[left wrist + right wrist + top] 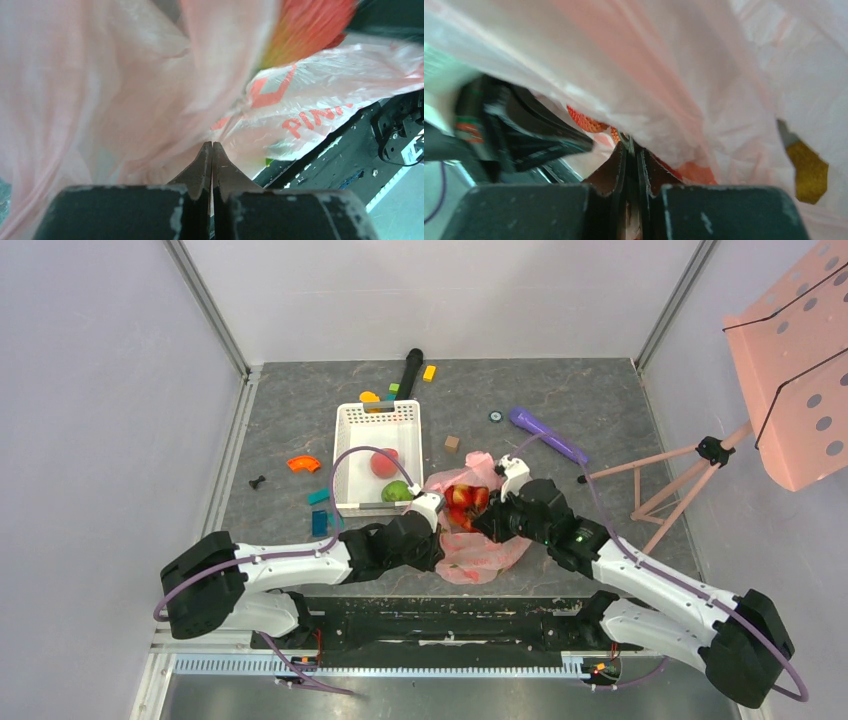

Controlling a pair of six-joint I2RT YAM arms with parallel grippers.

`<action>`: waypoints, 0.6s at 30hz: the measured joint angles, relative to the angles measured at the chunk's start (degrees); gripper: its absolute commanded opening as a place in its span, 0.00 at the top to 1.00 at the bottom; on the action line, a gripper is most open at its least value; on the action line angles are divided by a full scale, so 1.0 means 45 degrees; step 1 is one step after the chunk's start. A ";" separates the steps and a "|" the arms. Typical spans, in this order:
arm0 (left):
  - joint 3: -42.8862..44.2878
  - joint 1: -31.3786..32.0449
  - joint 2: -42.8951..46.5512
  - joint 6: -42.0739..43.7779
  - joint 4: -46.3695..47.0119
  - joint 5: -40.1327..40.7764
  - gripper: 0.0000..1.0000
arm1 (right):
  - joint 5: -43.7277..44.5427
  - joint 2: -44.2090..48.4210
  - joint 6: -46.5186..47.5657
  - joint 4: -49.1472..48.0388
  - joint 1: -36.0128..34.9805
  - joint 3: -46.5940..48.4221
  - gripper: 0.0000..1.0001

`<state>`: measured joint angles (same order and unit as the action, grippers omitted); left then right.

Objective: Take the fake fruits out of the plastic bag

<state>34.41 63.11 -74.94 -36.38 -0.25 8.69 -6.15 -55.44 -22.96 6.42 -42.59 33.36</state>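
The pink plastic bag lies crumpled in front of the arms with its mouth facing away from them. A cluster of red berries sits in that mouth. My left gripper is shut on the bag's left rim, and its film fills the left wrist view. My right gripper comes in from the right and is nearly shut on the bag's film, with a berry just past the tips. A yellow-orange fruit shows through the film. A pink-red fruit and a green apple lie in the white basket.
Small coloured blocks lie left of the basket and behind it. A purple cylinder and a black cylinder lie at the back. A pink stand rises at the right. Walls close in the grey floor on three sides.
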 measured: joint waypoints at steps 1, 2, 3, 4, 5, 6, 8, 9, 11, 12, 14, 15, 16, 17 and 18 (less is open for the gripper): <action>-0.0024 0.0000 0.0000 0.0000 -0.0019 0.0015 0.98 | 0.0005 0.0000 0.0000 -0.0068 0.0000 -0.0408 0.95; -0.0039 0.0000 0.0000 0.0000 -0.0039 0.0029 0.98 | 0.0005 0.0000 0.0005 -0.0126 0.0000 -0.0733 0.95; -0.0058 0.0000 0.0000 0.0000 -0.0039 0.0044 0.98 | 0.0000 -0.0005 0.0010 -0.0194 0.0000 -0.1093 0.95; -0.0078 0.0000 0.0000 0.0000 -0.0044 0.0049 0.98 | -0.0005 -0.0015 0.0010 -0.0335 0.0000 -0.1438 0.95; -0.0092 0.0000 0.0000 0.0000 -0.0049 0.0049 0.98 | -0.0029 -0.0039 0.0015 -0.0500 0.0000 -0.1724 0.95; -0.0107 0.0000 0.0000 0.0000 -0.0058 0.0049 0.98 | -0.0053 -0.0068 0.0019 -0.0680 0.0000 -0.1904 0.94; -0.0146 0.0000 0.0000 0.0000 -0.0058 0.0053 0.98 | -0.0083 -0.0155 0.0058 -0.1132 0.0000 -0.2293 0.89; -0.0155 0.0000 0.0000 0.0000 -0.0078 0.0053 0.98 | -0.0092 -0.0185 0.0073 -0.1302 -0.0005 -0.2419 0.84; -0.0165 0.0000 0.0000 0.0000 -0.0097 0.0053 0.98 | -0.0087 -0.0204 0.0126 -0.1554 -0.0005 -0.2584 0.75; -0.0165 0.0000 0.0000 0.0000 -0.0102 0.0053 0.98 | -0.0078 -0.0204 0.0117 -0.1627 0.0000 -0.2613 0.70; -0.0165 0.0000 0.0000 0.0000 -0.0097 0.0053 0.98 | 0.0005 -0.0204 0.0175 -0.1768 -0.0005 -0.2637 0.65; -0.0165 0.0000 0.0000 0.0000 -0.0102 0.0049 0.98 | 0.0029 -0.0204 0.0223 -0.1831 0.0000 -0.2637 0.61; -0.0165 0.0000 0.0000 -0.0005 -0.0102 0.0049 0.98 | 0.0078 -0.0204 0.0257 -0.1899 0.0000 -0.2637 0.59; -0.0165 0.0000 0.0000 0.0000 -0.0102 0.0049 0.98 | 0.0112 -0.0204 0.0287 -0.1948 -0.0005 -0.2637 0.59; -0.0165 0.0000 -0.0005 -0.0005 -0.0102 0.0049 0.98 | 0.0146 -0.0204 0.0335 -0.1991 0.0000 -0.2637 0.59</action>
<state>33.67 63.11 -74.96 -36.40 -0.71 8.91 -5.50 -56.36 -21.45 -2.55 -42.59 21.50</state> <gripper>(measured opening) 0.026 0.396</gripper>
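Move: The right hand, gripping the stems of the red fruit bunch, hangs about 11 cm above the middle of the plastic bag, which lies some 4 cm back and 1 cm to its left. The fruit itself is roughly 3 cm ahead, 4 cm left and 4 cm lower; the small watermelon in the basket lies about 7 cm ahead and 19 cm left, 9 cm down. From the left hand, at the bag's near left edge, the bag's middle is 3 cm ahead, 9 cm right and slightly lower. The right hand sinks fast by about 7 cm, easing back and to its right by some 2 cm each, and lowers the red bunch into the open bag while its wrist stays almost unturned. Once down it stops and opens its fingers to some two-fifths, letting go of the stems that still stand between the pads, while the left hand keeps its shut pinch on the bag's edge and barely moves. ##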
